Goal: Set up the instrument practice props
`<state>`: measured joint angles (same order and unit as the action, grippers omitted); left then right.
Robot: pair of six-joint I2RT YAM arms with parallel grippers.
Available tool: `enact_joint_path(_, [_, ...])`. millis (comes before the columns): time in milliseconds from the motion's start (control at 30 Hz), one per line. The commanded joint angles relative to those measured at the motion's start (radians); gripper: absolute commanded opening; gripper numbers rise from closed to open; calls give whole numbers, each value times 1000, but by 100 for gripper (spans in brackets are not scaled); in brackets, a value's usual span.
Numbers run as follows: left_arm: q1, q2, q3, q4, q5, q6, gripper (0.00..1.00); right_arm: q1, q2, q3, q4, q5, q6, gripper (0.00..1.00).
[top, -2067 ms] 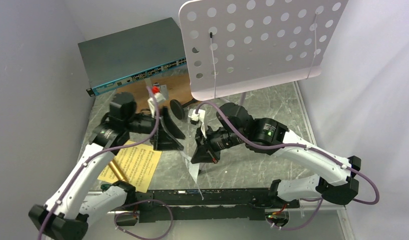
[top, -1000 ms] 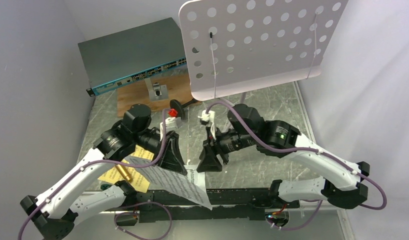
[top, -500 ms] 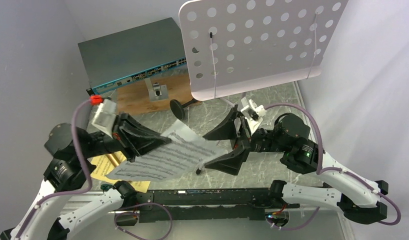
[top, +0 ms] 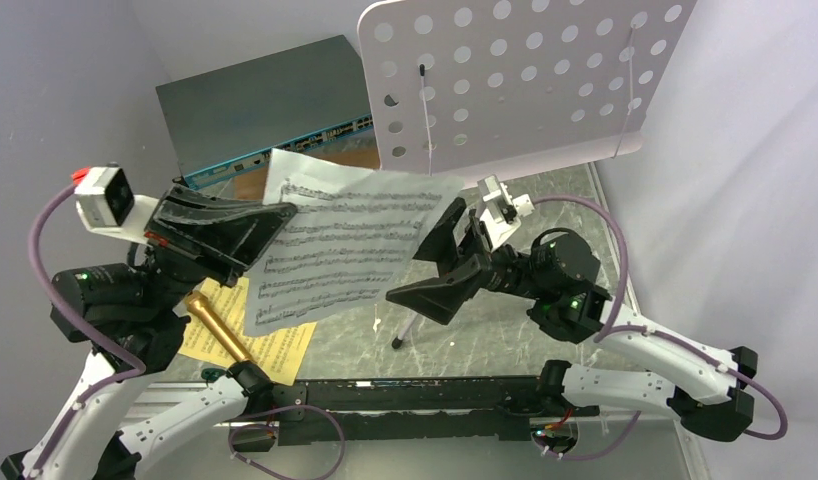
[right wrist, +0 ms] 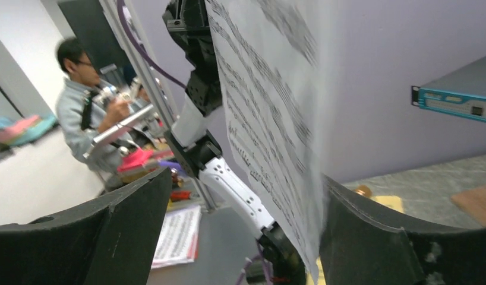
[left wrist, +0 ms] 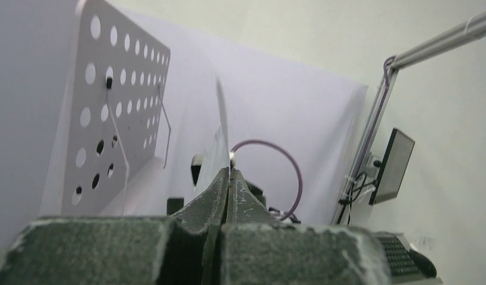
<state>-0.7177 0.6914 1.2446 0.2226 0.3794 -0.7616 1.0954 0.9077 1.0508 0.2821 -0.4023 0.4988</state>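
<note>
My left gripper (top: 283,212) is shut on the left edge of a white music sheet (top: 355,240) and holds it in the air, below the pale lilac perforated music stand (top: 515,85). In the left wrist view the closed fingertips (left wrist: 229,173) pinch the sheet (left wrist: 220,133), seen edge-on, with the stand (left wrist: 119,113) beyond. My right gripper (top: 425,258) stands open around the sheet's right edge. In the right wrist view the sheet (right wrist: 270,119) hangs close to the right finger (right wrist: 377,237). A yellow sheet (top: 280,348) and a gold microphone (top: 217,330) lie on the table.
A flat grey network switch (top: 255,110) with a blue front sits at the back left. One thin leg of the stand (top: 410,325) reaches the marbled table under the sheet. Pale walls close in on both sides. A black rail (top: 435,395) runs along the near edge.
The left arm has taken the white sheet from the right gripper and carried it up toward the stand. The right gripper has opened and now brackets the sheet's right edge.
</note>
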Motion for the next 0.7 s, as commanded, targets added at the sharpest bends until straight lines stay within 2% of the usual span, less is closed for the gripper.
enact_joint_path(0, [-5,0,-36,203,-113,-56,0,2,42,-42,287,18,135,76])
enact_joint_path(100, [-5,-9,-79,267,-166,-69,0,1,60,-54,364,24,179,49])
enact_joint_path(133, [-5,-12,-90,283,-182,-74,0,1,64,-54,379,30,185,46])
enact_joint_path(400, [-5,-20,-158,398,-258,-102,0,-1,80,-26,435,69,187,38])
enact_joint_path(667, [-5,-15,-186,447,-279,-107,0,-34,91,12,419,123,201,32])
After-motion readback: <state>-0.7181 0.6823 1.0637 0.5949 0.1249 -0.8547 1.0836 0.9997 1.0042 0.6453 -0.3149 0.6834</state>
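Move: The left hand pinches the sheet music by its left edge; the sheet's middle is about 8 cm to its right, 3 cm back and a little lower. From the open right hand, that middle is roughly 7 cm left, level in depth and some 5 cm higher, the right edge already between its fingers. The music stand's plate is about 22 cm ahead, 17 cm right and somewhat above the right hand; the yellow sheet lies on the table about 10 cm ahead, 20 cm left and 58 cm below the left hand. The right hand slides about 2 cm left farther over the sheet's right edge while its fingers close from nearly wide open to about a third, then rises some 3.5 cm, easing forward and slightly back right, its fingers tipping up by about 15 degrees with the edge still between them and no pinch to be seen. The left hand keeps its pinch on the opposite edge and draws forward and left, away from the right hand, by about 4 cm, rising slightly as its fingers tip up nearly 20 degrees. ##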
